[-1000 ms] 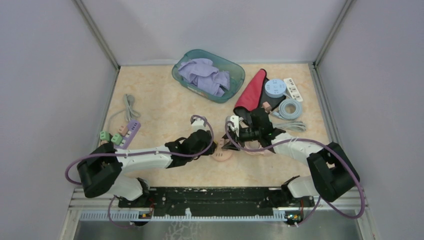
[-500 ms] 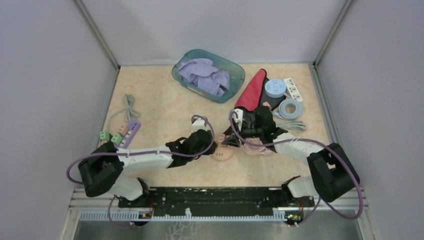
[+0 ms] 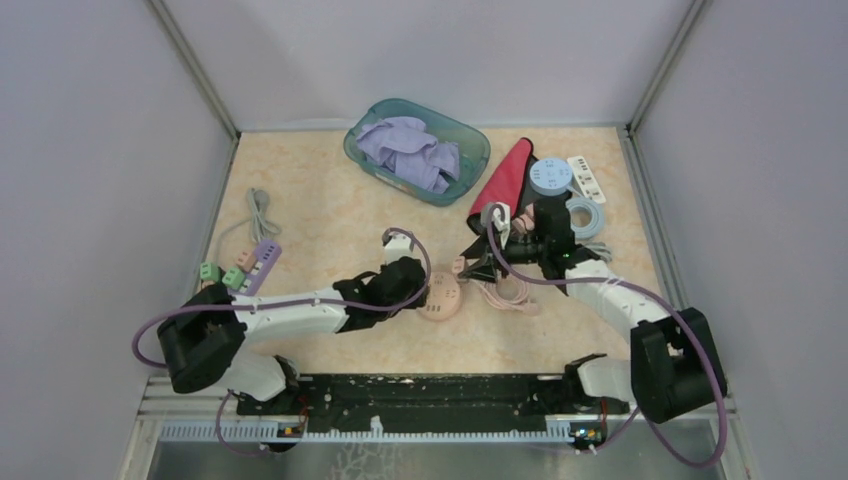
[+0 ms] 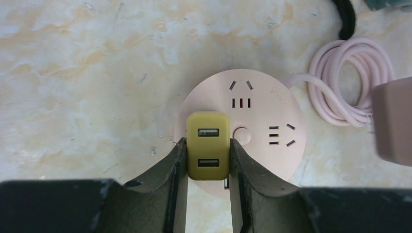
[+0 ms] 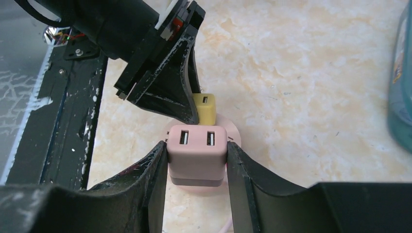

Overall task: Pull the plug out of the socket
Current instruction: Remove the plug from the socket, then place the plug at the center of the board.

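A round pink socket [image 4: 262,119] lies on the table with a yellow plug [image 4: 208,145] seated in it. My left gripper [image 4: 208,141] is shut on that yellow plug, one finger on each side. A pink plug [image 5: 197,153] hangs clear of the socket, and my right gripper [image 5: 197,146] is shut on it. In the top view the pink plug [image 3: 459,266] is up and to the right of the socket [image 3: 441,298], with the right gripper [image 3: 476,266] behind it and the left gripper [image 3: 420,290] at the socket's left. The socket's pink cord [image 4: 354,80] lies coiled beside it.
At the back stand a teal basket [image 3: 470,140] of purple cloth, a red pouch [image 3: 503,180], a blue round socket [image 3: 550,176], a white power strip [image 3: 586,178] and a light blue cable [image 3: 583,215]. At the left lie a purple strip [image 3: 262,262] and green plugs [image 3: 209,270].
My right gripper has drawn back and to the right with the pink plug, which now sits apart from the socket. The left gripper has stayed on the yellow plug.
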Robot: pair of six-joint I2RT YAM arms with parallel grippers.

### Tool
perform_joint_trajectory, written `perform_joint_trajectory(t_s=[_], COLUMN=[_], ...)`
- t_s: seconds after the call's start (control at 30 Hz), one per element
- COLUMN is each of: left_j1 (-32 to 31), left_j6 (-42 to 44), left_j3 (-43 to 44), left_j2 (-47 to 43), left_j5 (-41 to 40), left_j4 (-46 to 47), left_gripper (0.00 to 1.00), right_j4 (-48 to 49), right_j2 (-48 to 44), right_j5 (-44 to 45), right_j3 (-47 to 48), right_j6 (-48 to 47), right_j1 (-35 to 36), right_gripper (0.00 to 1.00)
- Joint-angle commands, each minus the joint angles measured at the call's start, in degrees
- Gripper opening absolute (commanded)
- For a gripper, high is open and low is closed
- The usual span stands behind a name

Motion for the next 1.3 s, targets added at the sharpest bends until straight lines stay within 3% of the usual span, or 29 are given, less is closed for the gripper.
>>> perform_joint_trajectory(t_s=[0.0,0.23,0.6,0.83,0.9,0.93,1.1,1.27], left_j1=[0.2,0.2,0.2,0.2,0.2,0.2,0.2,0.2], left_j6=[1.4,1.0,3.7,7.5,8.2,8.5,9.0,0.1], left_j3=[1.9,2.6,0.5,-3.3,-4.4,-4.7,-4.1,10.2], left_j2=[2.6,0.5,-6.2,-16.4,-19.7,-21.3,-29.4,-27.5], left_j5=[-7.0,-11.2,-6.5,-1.8,-0.2,0.7,5.4,5.4], left_j4=[-15.8,-23.5,-20.7,-14.6,-13.0,-12.2,-5.7,-12.4], left_gripper=[0.02,0.07,0.48,0.76,0.86,0.98,1.0,1.0], right_j4=[1.1,2.5,9.8,12.9,13.2,13.4,14.5,14.8], right_j2=[-3.2,-4.3,-5.6,-6.4,-6.5,-6.5,-6.4,-6.7], right_j5=[-4.9,-4.0,0.5,0.6,0.6,0.6,0.4,0.4], right_j3=[3.0,2.8,1.4,0.4,0.3,0.3,0.0,-0.1], right_j6=[1.2,3.6,12.7,16.3,16.8,16.9,17.9,18.4], right_j1=[-3.4,-8.0,-13.5,-16.4,-16.9,-17.1,-17.9,-18.7], right_gripper=[0.0,0.0,0.0,0.0,0.0,0.0,0.0,0.0])
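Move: The left fingers hold the yellow plug, still seated in the pink socket, whose middle is about 2 cm to the right, 2 cm back and 2 cm below; the cord coil is roughly 17 cm to the right, level in reach. The right hand already has the pink plug free: the red-black pad is some 15 cm ahead and 12 cm right, 10 cm below; a loose pink plug is 11 cm ahead, 16 cm right; the socket is about 7 cm back, 4 cm left. Still pinching the yellow plug, the left hand drags the pink socket about 6 cm left, rolling some 15 degrees and easing back at the end, then opens wide, lets go and rises about 12 cm, drifting slightly right. The right hand keeps its grip and carries the pink plug about 8 cm right, 7 cm forward and 5 cm up towards the pad, turning roughly 20 degrees clockwise. ##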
